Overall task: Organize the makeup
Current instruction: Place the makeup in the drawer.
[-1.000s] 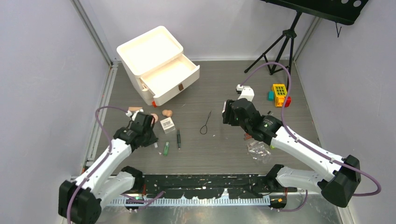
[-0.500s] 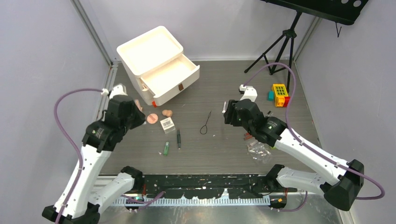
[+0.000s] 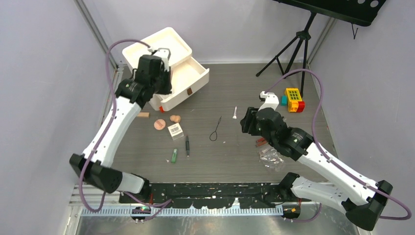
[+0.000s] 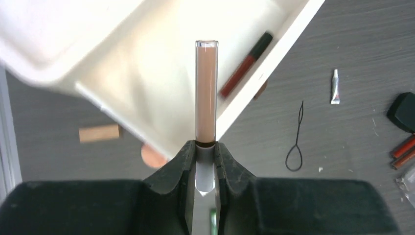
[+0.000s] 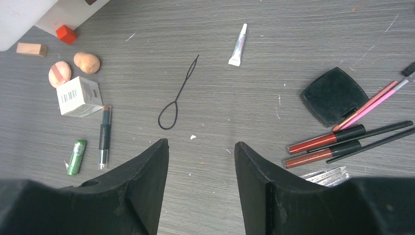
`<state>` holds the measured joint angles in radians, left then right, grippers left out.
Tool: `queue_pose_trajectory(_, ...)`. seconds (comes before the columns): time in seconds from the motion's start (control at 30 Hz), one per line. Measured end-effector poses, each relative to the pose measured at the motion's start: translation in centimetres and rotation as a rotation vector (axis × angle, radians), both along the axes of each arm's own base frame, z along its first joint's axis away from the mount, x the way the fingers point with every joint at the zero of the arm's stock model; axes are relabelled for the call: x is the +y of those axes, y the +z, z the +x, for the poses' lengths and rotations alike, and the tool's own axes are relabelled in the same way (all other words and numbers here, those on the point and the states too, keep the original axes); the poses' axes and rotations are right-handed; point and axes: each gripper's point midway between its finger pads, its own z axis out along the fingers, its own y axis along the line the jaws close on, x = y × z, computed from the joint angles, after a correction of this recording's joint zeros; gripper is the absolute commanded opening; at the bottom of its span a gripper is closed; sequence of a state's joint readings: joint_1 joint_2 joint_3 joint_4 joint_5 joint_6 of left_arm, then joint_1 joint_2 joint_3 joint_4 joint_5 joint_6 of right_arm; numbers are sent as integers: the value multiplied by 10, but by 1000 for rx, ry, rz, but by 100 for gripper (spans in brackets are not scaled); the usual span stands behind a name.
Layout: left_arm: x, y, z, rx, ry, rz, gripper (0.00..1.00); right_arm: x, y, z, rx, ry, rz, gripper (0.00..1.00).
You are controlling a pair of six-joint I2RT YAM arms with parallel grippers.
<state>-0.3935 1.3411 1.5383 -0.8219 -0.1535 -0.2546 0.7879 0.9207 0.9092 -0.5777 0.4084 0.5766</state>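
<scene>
My left gripper [image 4: 206, 144] is shut on a clear tube of tan liquid [image 4: 206, 88], held above the open drawer [image 4: 281, 46] of the white organizer [image 3: 157, 51]. A red lip gloss [image 4: 244, 66] lies in that drawer. My right gripper [image 5: 201, 143] hangs open over bare table. Left of it lie a pink puff [image 5: 59, 74], a peach sponge [image 5: 87, 62], a barcoded box [image 5: 78, 96], a dark stick [image 5: 104, 134] and a green tube [image 5: 76, 156]. A white tube [image 5: 238, 45] lies ahead. To the right are a black compact [image 5: 334, 96], red glosses [image 5: 325, 139] and thin pencils [image 5: 372, 134].
A black wire loop [image 5: 176, 98] lies mid-table. A small red cube [image 5: 66, 34] and a beige block [image 5: 32, 49] sit by the organizer. Toy blocks [image 3: 292, 99] and a tripod [image 3: 293, 46] stand at the back right, crinkled plastic [image 3: 271, 157] under the right arm.
The left arm has swung up and back from beside the puff and box to over the open drawer, carrying the tube. The right arm drew back slightly, uncovering the white tube.
</scene>
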Motion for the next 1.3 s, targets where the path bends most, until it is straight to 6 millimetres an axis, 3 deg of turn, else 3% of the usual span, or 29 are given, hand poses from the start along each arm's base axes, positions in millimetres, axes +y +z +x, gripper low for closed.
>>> queue_pose_trajectory(0.3,-33,16,74,-88,-279,221,0,-12,0,-9,-2,-8,-4,57)
queue_pose_trajectory(0.47,-36,0,98,-56,-366,349,3,-12,-1,-10,1,-8,-8,57)
queue_pose_trajectory(0.67,-35,-44,106,58,-420,426,12,-12,-2,-10,4,-8,-11,57)
queue_pose_trajectory(0.77,-33,-57,108,91,-419,444,18,-12,-3,-10,5,-8,-11,57)
queue_pose_trajectory(0.97,-31,-65,109,115,-416,470,37,-12,-6,-10,14,-8,-21,57)
queue_pose_trajectory(1.3,-33,-75,109,136,-417,508,50,-12,-10,-9,22,-8,-30,57)
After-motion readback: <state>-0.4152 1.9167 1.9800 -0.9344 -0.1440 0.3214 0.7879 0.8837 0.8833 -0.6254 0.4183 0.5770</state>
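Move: Over the open drawer, the left hand still grips the concealer tube by its pale end; the clear floor spot for it lies about 13 cm ahead, 4 cm to the right and 12 cm below. The dark red gloss already in there is 11 cm ahead, 7 cm right, equally low; the round puff sits on the table some 4 cm back, 4 cm left and 24 cm down. From the right hand that floor spot is roughly 22 cm ahead, 26 cm left and 4 cm lower. Swinging forward about 11 cm and slightly right over the drawer, the left hand then sinks some 9 cm towards its floor, turning about 25 degrees clockwise while its left side rolls up, so the fingers point more steeply down. Once nearly stopped, the fingers open and let go of the concealer tube beside the dark red gloss. ##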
